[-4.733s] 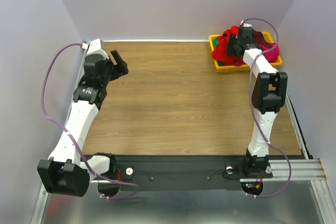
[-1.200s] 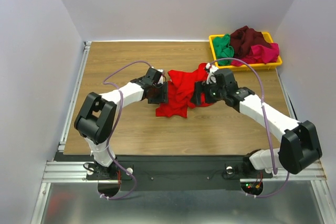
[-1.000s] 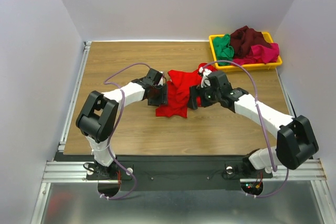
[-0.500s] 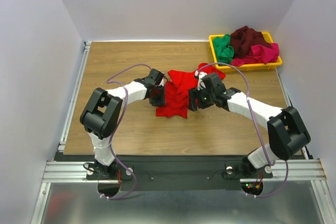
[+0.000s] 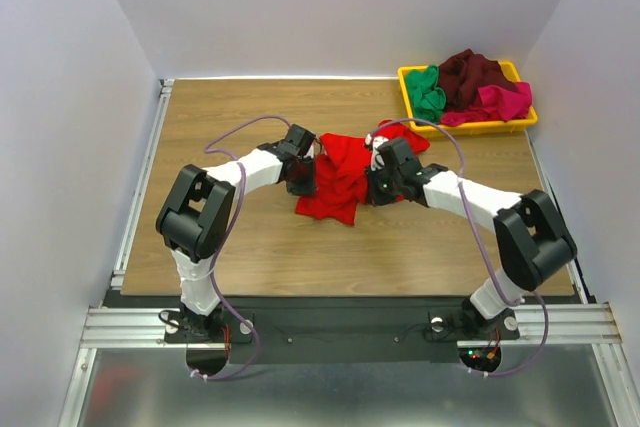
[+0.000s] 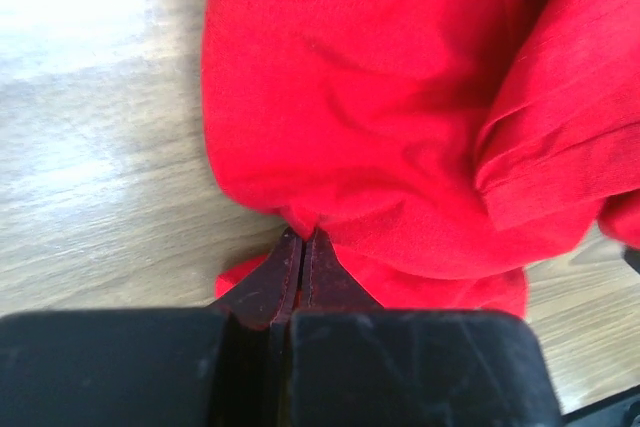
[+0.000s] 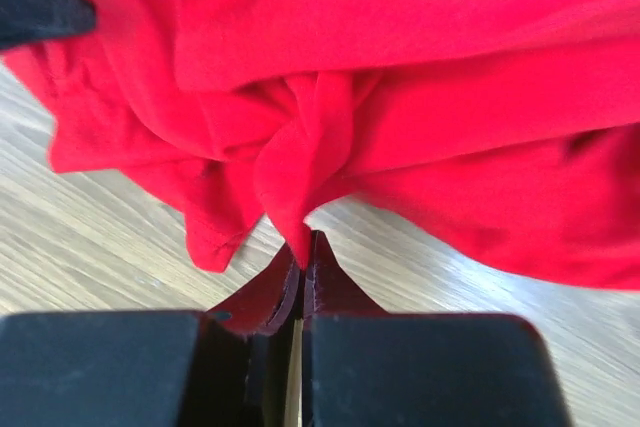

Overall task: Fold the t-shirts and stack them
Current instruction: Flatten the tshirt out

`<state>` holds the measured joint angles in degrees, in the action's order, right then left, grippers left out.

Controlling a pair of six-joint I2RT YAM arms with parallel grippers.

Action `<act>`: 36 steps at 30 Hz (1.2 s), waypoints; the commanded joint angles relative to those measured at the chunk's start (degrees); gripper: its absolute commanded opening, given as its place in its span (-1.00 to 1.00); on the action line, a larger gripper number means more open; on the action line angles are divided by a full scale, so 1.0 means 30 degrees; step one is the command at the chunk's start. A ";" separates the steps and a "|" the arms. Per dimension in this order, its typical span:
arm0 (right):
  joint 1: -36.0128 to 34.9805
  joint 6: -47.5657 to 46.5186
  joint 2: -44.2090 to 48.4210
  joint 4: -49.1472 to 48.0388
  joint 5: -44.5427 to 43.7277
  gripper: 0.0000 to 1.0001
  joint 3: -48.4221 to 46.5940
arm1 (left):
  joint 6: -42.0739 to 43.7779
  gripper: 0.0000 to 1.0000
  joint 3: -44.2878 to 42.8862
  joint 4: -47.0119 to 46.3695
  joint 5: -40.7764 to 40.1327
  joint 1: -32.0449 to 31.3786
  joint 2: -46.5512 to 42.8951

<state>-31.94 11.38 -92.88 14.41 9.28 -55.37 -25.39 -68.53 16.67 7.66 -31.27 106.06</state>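
A bright red t-shirt lies crumpled in the middle of the wooden table. My left gripper is at its left edge, shut on a pinch of the red cloth. My right gripper is at its right edge, shut on a fold of the same shirt. The left wrist view shows my left gripper with its jaws pressed together on the hem. My right gripper shows the same in its own view. A green, a dark maroon and a magenta-pink t-shirt lie heaped in the tray.
The yellow tray stands at the table's back right corner. Grey walls close in the table on three sides. Purple cables loop above both arms.
Both grippers have closed on the red t-shirt over the last second. The right gripper slid left into the shirt's edge, bunching the cloth a little.
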 commanded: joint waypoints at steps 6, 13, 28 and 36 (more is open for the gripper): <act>-0.0075 -0.0451 0.6048 0.3246 -0.5601 -0.99 -0.2252 | 0.0024 -1.00 -0.3020 0.1737 -0.0592 0.3651 -0.3680; 0.0013 -0.2266 0.8808 0.8548 -1.1700 -0.99 -0.3338 | 0.1577 -1.00 -0.6568 0.3644 -0.1498 0.5937 -0.3012; 0.3320 0.1305 0.7757 0.9375 -1.4257 -0.99 -0.2075 | 0.2574 -1.00 -0.8331 0.3321 -0.4018 0.7403 -0.2768; 0.4466 -0.0685 0.7435 0.9492 -1.6359 -0.99 -0.6408 | 0.2693 -1.00 -0.7010 0.4053 -0.5453 0.7726 -0.7108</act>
<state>-18.85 12.05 -71.37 43.92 -33.47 -66.43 -18.04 -89.36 29.56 -4.12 -8.82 94.17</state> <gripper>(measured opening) 0.025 0.033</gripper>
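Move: Both grippers already pinch the red t-shirt close to the table. The left hand's goal is bare table about 12 cm ahead and 19 cm to its left; the shirt's bunched middle is some 10 cm to its right and 3 cm ahead. The right hand's goal is bare table about 22 cm to its right and 1 cm ahead; the shirt's middle is 4 cm left and 6 cm ahead of it. The yellow basket stands roughly 24 cm right of that hand and 25 cm farther out. Keep both pinches on the red t-shirt and draw the hands apart. Bring the left gripper up, left and forward, about 20 cm up and as far left, easing back slightly at the end while turning some 25 degrees counter-clockwise. Lift the right gripper, carry it about 22 cm right, dip midway, then rise again, turning it clockwise. ##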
